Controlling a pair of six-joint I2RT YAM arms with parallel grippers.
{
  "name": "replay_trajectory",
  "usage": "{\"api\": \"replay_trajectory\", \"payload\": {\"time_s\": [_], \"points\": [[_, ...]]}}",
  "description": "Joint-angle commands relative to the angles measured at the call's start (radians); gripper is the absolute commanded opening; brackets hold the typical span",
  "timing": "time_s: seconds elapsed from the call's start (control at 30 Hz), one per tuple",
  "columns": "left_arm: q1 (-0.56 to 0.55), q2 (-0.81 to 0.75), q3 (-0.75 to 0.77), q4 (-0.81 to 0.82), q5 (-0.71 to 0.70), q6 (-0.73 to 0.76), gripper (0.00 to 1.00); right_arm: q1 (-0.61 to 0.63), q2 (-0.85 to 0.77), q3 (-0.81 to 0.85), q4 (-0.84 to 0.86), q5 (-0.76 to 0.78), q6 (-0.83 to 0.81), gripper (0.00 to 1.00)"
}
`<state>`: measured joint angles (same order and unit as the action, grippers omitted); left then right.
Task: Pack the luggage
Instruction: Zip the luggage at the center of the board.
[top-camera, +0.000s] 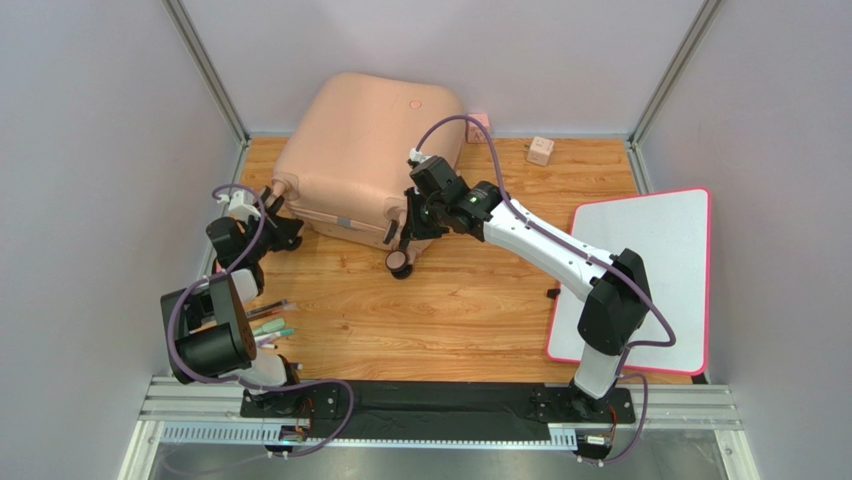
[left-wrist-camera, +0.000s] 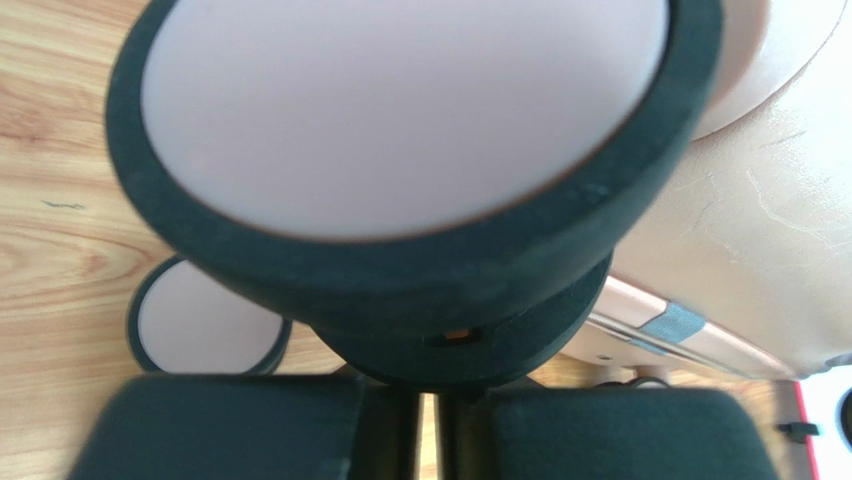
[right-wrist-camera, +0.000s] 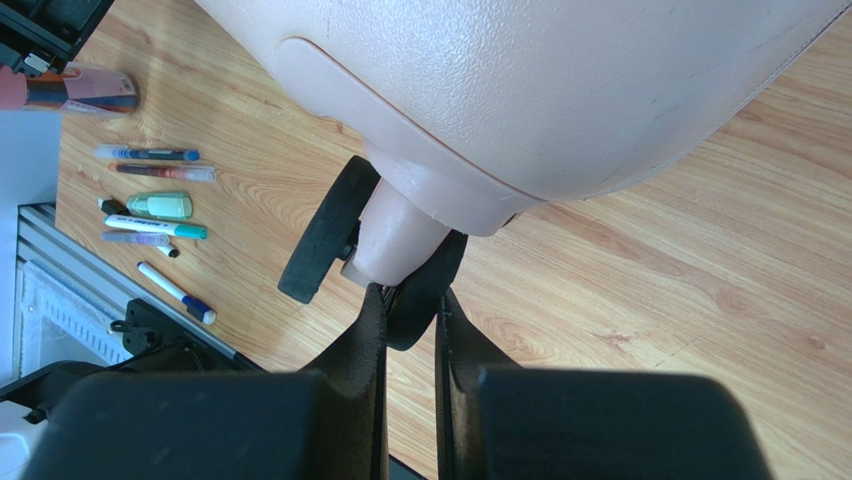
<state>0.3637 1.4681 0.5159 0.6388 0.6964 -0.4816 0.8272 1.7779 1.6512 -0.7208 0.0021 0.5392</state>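
Note:
The pale pink luggage (top-camera: 360, 150) lies closed on the wooden table at the back, its caster wheels facing me. My left gripper (top-camera: 285, 232) is at its near left corner. In the left wrist view a black caster wheel (left-wrist-camera: 400, 120) with a pale hub fills the frame, and the jaws (left-wrist-camera: 430, 395) stand almost together on its lower rim. The shell (left-wrist-camera: 760, 230) shows at right. My right gripper (top-camera: 405, 245) is at the near right caster. Its jaws (right-wrist-camera: 410, 300) are shut on one black wheel disc (right-wrist-camera: 428, 285), with the twin disc (right-wrist-camera: 325, 235) just outside the left finger.
A flat white board with a pink rim (top-camera: 640, 270) lies at the right. Several pens and markers (top-camera: 270, 325) lie near the left arm's base, also seen from the right wrist (right-wrist-camera: 150, 210). A small cube (top-camera: 541, 150) sits by the back wall. Metal frame posts stand at the corners.

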Motion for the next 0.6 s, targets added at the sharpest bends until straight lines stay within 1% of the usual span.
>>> {"api": "replay_trajectory", "payload": {"time_s": [0.0, 0.03, 0.1, 0.13, 0.23, 0.43, 0.57], "points": [[-0.029, -0.017, 0.032, 0.029, -0.029, 0.026, 0.22, 0.004, -0.028, 0.013, 0.162, 0.029, -0.099, 0.0], [-0.029, -0.018, 0.032, 0.013, -0.043, 0.035, 0.38, 0.006, -0.029, 0.013, 0.162, 0.027, -0.099, 0.0], [-0.029, -0.026, 0.03, -0.002, -0.067, 0.046, 0.45, 0.006, -0.031, 0.012, 0.162, 0.029, -0.1, 0.0], [-0.031, -0.028, 0.029, -0.002, -0.075, 0.047, 0.51, 0.006, -0.029, 0.012, 0.164, 0.029, -0.1, 0.0], [-0.031, -0.046, 0.018, -0.005, -0.101, 0.051, 0.54, 0.004, -0.032, 0.01, 0.164, 0.027, -0.1, 0.0], [-0.029, -0.081, 0.039, -0.082, -0.17, 0.098, 0.56, 0.004, -0.035, 0.01, 0.162, 0.032, -0.099, 0.0], [-0.031, -0.026, 0.073, -0.059, -0.12, 0.087, 0.57, 0.004, -0.04, 0.009, 0.162, 0.033, -0.1, 0.0]]}}
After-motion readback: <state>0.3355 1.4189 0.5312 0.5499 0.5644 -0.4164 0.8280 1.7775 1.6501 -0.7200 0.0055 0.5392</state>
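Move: The upper left wheel pair of the luggage sits right at the left fingertips, its middle some 2 cm to the left, 1 cm ahead and 2 cm higher. The lower left wheel is about 3 cm right, 3 cm back and 10 cm below, and the front latch some 14 cm right, 3 cm back and 3 cm lower. From the right hand, which has the upper right wheel at its shut fingers, the upper left pair lies roughly 26 cm left, 9 cm ahead and 6 cm lower. At the luggage's upper left wheel pair the left fingers, nearly shut at first, spring open to a little over half and end spread about the inner wheel's rim. The left hand barely travels, dipping a trace and then easing about 1 cm left, with a turn of roughly 5 degrees counter-clockwise. The right hand stays put, fingers still closed on the upper right wheel. ##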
